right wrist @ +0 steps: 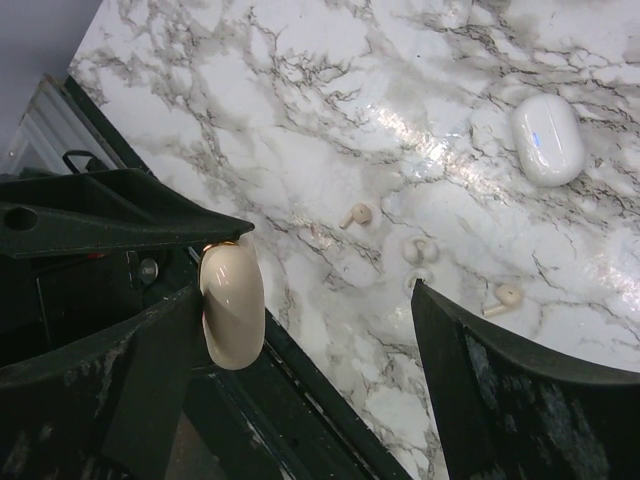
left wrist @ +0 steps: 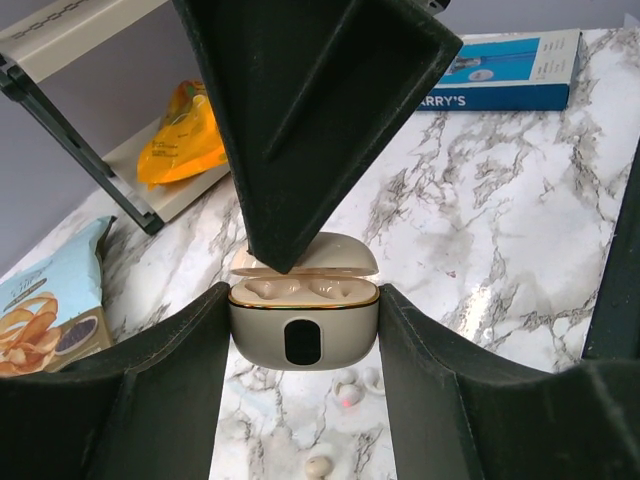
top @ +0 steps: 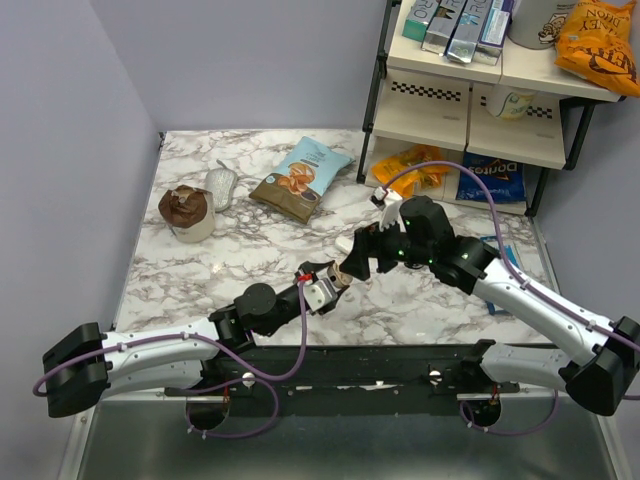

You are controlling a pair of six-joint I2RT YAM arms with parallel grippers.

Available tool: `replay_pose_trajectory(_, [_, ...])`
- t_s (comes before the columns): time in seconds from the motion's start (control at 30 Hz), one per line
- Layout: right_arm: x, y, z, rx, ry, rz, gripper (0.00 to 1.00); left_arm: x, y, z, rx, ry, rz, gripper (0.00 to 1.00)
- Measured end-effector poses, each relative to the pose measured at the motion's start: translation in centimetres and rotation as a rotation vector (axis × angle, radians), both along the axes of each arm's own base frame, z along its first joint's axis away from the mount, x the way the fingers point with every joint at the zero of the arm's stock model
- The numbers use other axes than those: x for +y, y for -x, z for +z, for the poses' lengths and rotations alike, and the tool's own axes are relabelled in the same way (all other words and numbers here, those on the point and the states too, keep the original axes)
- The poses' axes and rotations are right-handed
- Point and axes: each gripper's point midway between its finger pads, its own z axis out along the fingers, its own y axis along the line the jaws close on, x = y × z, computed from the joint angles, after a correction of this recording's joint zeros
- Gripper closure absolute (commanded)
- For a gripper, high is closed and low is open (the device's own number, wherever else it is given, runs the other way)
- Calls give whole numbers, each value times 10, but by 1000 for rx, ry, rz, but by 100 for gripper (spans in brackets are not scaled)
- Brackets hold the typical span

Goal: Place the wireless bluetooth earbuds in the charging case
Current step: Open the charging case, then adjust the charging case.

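My left gripper [left wrist: 304,300] is shut on the charging case [left wrist: 304,330], holding it by its sides above the table with the lid open and both tan wells empty. My right gripper [right wrist: 310,290] is open. One of its fingers [left wrist: 300,120] reaches down onto the raised lid [right wrist: 232,305]. The two wireless bluetooth earbuds [left wrist: 350,390] [left wrist: 373,378] lie apart on the marble under the case. They also show in the right wrist view as two small stemmed earbuds [right wrist: 418,248] [right wrist: 420,275]. From above, both grippers meet at the case [top: 322,296].
Two pale round pieces and a plain white oval [right wrist: 548,138] lie on the marble nearby. A chip bag [top: 303,178] lies at the back near the middle, and a cupcake [top: 187,212] and a foil-wrapped item [top: 221,185] sit at the far left. A shelf rack [top: 470,110] stands at the back right, a blue box [left wrist: 510,70] near it.
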Motion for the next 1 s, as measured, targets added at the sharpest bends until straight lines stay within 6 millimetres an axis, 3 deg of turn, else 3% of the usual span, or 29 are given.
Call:
replay_pose_trajectory(0.3, [-11,-5,10,-42,-3,-64,9,4,-2,7,-9,20,19,100])
replay_pose_trajectory(0.5, [-10,2,20,-52,-36,-37,11,5,-1,9,-10,25,21,100])
replay_pose_trajectory(1.0, [5,6,8,2,-43,33,41,5,-2,14,-18,44,30,100])
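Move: The charging case is already pinched between the left fingers, at that hand's point, with its lid ajar. From the right hand the case sits some 4 cm back, 3 cm to the left and about 1 cm lower, right beside the nearer fingertip. On the table about 15 cm below the right hand lie the scattered earbuds, some 3 cm ahead and 2 cm left, and a glossy white case, roughly 12 cm ahead and 2 cm left. Upward, with a small hook to the right and back again, the right hand lifts about 2 cm with its nearer fingertip at the lid's opening edge, prying the lid up, then sinks again by over 1 cm while its fingers close by roughly a third. The left hand keeps its grip on the case and rises about 1.5 cm. ##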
